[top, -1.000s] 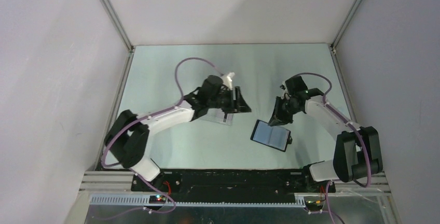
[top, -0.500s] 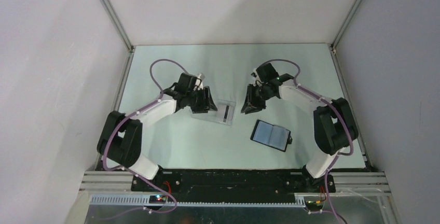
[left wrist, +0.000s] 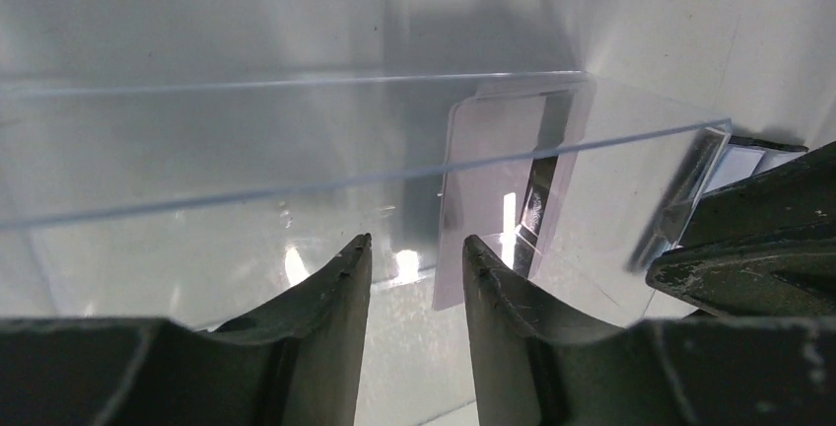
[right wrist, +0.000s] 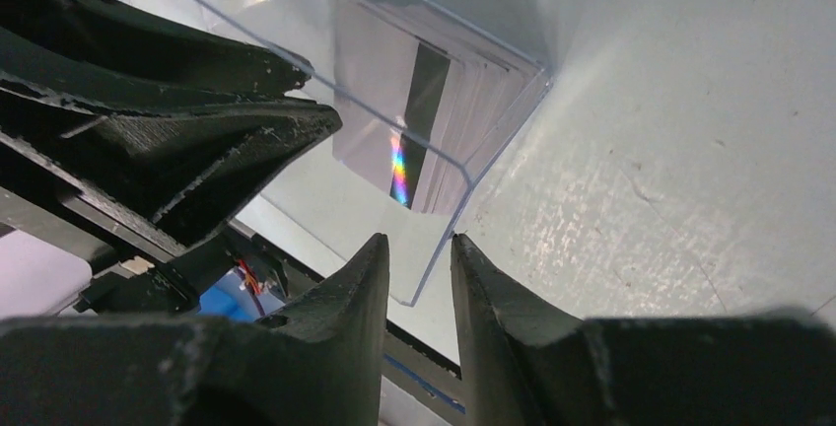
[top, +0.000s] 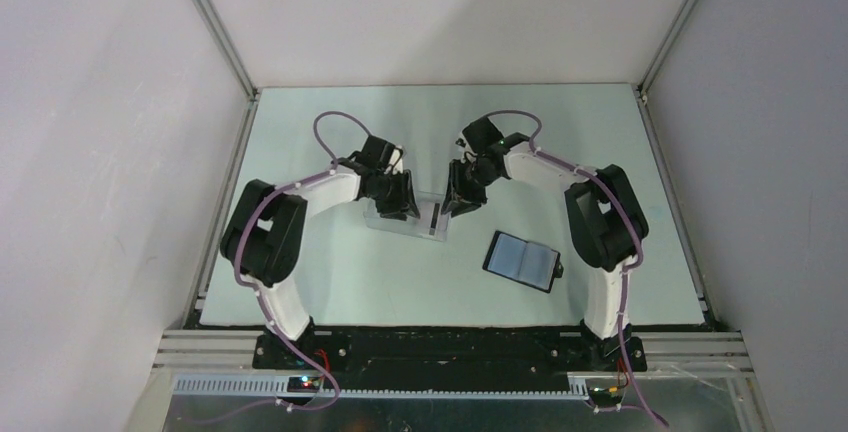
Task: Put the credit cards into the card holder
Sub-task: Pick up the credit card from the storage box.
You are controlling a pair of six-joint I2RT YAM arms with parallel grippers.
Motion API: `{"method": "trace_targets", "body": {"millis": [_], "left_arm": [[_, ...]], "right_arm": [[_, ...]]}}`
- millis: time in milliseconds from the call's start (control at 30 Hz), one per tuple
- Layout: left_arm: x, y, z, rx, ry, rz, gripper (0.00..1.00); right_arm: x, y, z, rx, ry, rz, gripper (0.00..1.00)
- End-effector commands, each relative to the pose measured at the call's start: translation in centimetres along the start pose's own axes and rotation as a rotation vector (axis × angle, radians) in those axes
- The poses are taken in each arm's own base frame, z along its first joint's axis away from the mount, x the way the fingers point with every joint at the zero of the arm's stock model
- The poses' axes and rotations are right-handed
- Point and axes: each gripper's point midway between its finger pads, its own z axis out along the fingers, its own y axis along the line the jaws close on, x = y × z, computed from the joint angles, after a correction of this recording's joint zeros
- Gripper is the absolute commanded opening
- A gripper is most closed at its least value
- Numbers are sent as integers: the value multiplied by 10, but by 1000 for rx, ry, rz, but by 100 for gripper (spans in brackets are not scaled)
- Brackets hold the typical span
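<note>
The credit cards (top: 437,217) are a pale stack with a dark stripe, standing at the right end of a clear plastic box (top: 405,220). They show through its walls in both wrist views (left wrist: 488,179) (right wrist: 389,110). My left gripper (top: 400,202) (left wrist: 416,242) is open at the box's long wall, and nothing is pinched between its fingers. My right gripper (top: 457,202) (right wrist: 419,241) is open too, and its fingers straddle the clear end wall (right wrist: 434,258) by the cards. The card holder (top: 522,260) lies open on the table to the right, apart from both grippers.
The pale green table (top: 330,282) is enclosed by white walls (top: 120,152) at the left, back and right. The two grippers face each other closely across the box. In the right wrist view the left gripper's black fingers (right wrist: 197,110) fill the upper left.
Both arms have swung in to the clear box, the left from just past its right end and the right from near the card holder. The left jaws narrowed a little and the right jaws widened.
</note>
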Motion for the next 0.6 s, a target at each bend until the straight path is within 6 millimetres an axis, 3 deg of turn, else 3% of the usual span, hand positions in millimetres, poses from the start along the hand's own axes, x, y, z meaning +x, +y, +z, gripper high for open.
{"method": "trace_targets", "body": {"millis": [0, 167, 367, 567], "left_arm": [[-10, -14, 4, 45, 7, 36, 43], [-10, -25, 10, 67, 23, 52, 39], [-11, -38, 11, 77, 19, 64, 21], [-8, -54, 11, 102, 22, 82, 12]], "right_arm": [[-11, 10, 3, 6, -3, -14, 32], [-11, 8, 7, 21, 7, -13, 27], [-8, 3, 8, 37, 17, -16, 18], [-7, 2, 8, 40, 22, -19, 12]]}}
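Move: The credit cards lie in the clear box, their middle about 5 cm right of the left hand, level with it in reach and 1 cm lower. The box's right end wall is 6 cm to the left hand's right, directly beneath the right hand, with its middle about 2 cm below those fingertips. Seen from the right hand, the cards are some 3 cm to the left. The open card holder sits roughly 15 cm right and 11 cm back of the right hand. To the right, along the inside of the box, the left hand slides about 3.5 cm onto the cards, turning some 5 degrees clockwise while its fingers close from nearly half open to almost shut around the front card's left edge. The right hand settles barely 1 cm down and forward and closes its fingers, pinching the box's right end wall. ##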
